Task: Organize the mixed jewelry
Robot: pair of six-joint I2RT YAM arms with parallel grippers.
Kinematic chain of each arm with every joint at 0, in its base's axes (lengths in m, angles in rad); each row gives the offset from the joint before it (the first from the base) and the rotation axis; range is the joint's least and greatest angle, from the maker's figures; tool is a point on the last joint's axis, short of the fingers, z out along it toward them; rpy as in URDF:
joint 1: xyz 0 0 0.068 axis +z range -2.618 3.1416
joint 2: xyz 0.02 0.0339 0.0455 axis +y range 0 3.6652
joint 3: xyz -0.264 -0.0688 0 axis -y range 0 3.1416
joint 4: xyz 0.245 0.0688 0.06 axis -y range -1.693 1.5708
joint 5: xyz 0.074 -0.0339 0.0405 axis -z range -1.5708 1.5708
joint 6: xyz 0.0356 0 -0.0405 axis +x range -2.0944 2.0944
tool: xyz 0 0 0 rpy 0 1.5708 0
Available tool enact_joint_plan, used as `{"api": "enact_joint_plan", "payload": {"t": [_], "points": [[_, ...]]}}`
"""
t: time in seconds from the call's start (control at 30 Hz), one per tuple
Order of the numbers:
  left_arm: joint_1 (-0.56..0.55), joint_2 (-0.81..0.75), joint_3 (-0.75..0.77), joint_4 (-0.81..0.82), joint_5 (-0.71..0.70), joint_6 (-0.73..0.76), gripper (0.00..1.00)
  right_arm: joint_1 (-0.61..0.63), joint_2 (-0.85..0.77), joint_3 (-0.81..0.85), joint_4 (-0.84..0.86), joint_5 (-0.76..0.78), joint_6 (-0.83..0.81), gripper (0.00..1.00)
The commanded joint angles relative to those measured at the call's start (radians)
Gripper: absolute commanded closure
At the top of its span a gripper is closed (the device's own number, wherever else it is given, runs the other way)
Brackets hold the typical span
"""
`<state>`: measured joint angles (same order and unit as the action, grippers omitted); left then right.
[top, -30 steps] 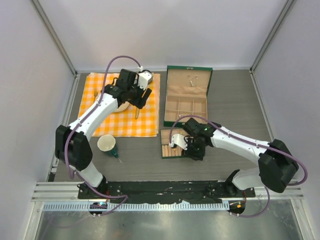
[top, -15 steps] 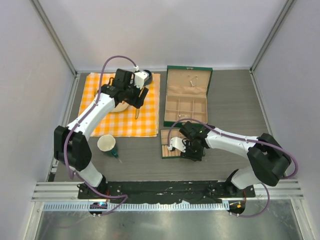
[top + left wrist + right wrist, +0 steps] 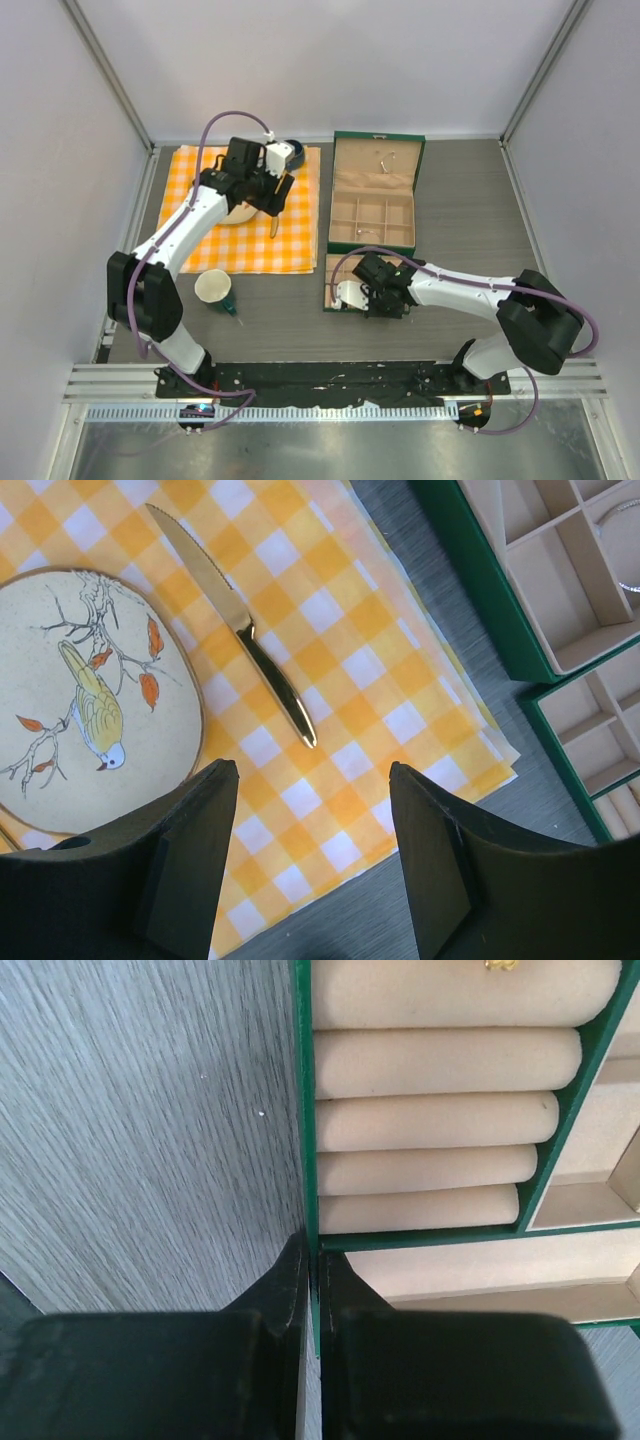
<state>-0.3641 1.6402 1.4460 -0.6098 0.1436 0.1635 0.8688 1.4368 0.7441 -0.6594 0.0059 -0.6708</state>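
My right gripper (image 3: 312, 1260) is shut on the thin green wall of the small tray (image 3: 305, 1110), beside its beige ring rolls. In the top view this gripper (image 3: 374, 306) is at the tray's (image 3: 334, 270) near edge. A small gold piece of jewelry (image 3: 500, 964) sits on the farthest roll. A thin silver bangle (image 3: 368, 234) lies in a near compartment of the open green box (image 3: 372, 195). My left gripper (image 3: 312, 770) hangs open and empty over the orange checked cloth (image 3: 330, 660), seen at the back left in the top view (image 3: 276, 198).
A gold knife (image 3: 240, 630) and a bird-painted plate (image 3: 90, 700) lie on the cloth. A paper cup (image 3: 213, 287) stands on the table near the cloth's front edge. The green box (image 3: 480, 610) is just right of the cloth.
My right gripper has shut on the tray's wall and shifted slightly left and nearer. The left arm has drifted a little to the left.
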Motion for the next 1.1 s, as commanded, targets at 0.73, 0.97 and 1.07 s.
{"api": "enact_joint_plan", "payload": {"t": [0.73,0.97,1.07], "points": [[0.033,-0.037,0.010,0.024,0.005,0.001,0.34,0.052,-0.122,0.319,-0.250,-0.038,0.085,0.99],[0.036,-0.037,0.016,0.021,0.011,-0.001,0.34,0.049,-0.092,0.379,-0.279,0.120,0.001,0.99],[0.037,-0.037,0.017,0.019,0.016,-0.002,0.34,0.015,-0.067,0.405,-0.279,0.125,-0.032,0.99]]}}
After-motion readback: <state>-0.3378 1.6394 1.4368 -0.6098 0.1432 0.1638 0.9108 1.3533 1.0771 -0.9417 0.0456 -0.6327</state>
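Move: The right hand is already shut on the near wall of the ring tray, whose middle lies about 7 cm ahead and 5 cm left. The green box's open base is some 22 cm ahead and 3 cm left, nearly level in height; a bracelet lies in it, about 20 cm ahead and 4 cm left of the hand. From the idle left hand, the box base is roughly 24 cm right, 1 cm back and 15 cm below. Still pinching the tray's near wall, the right hand lifts about 10 cm, edging left and back, then forward. ##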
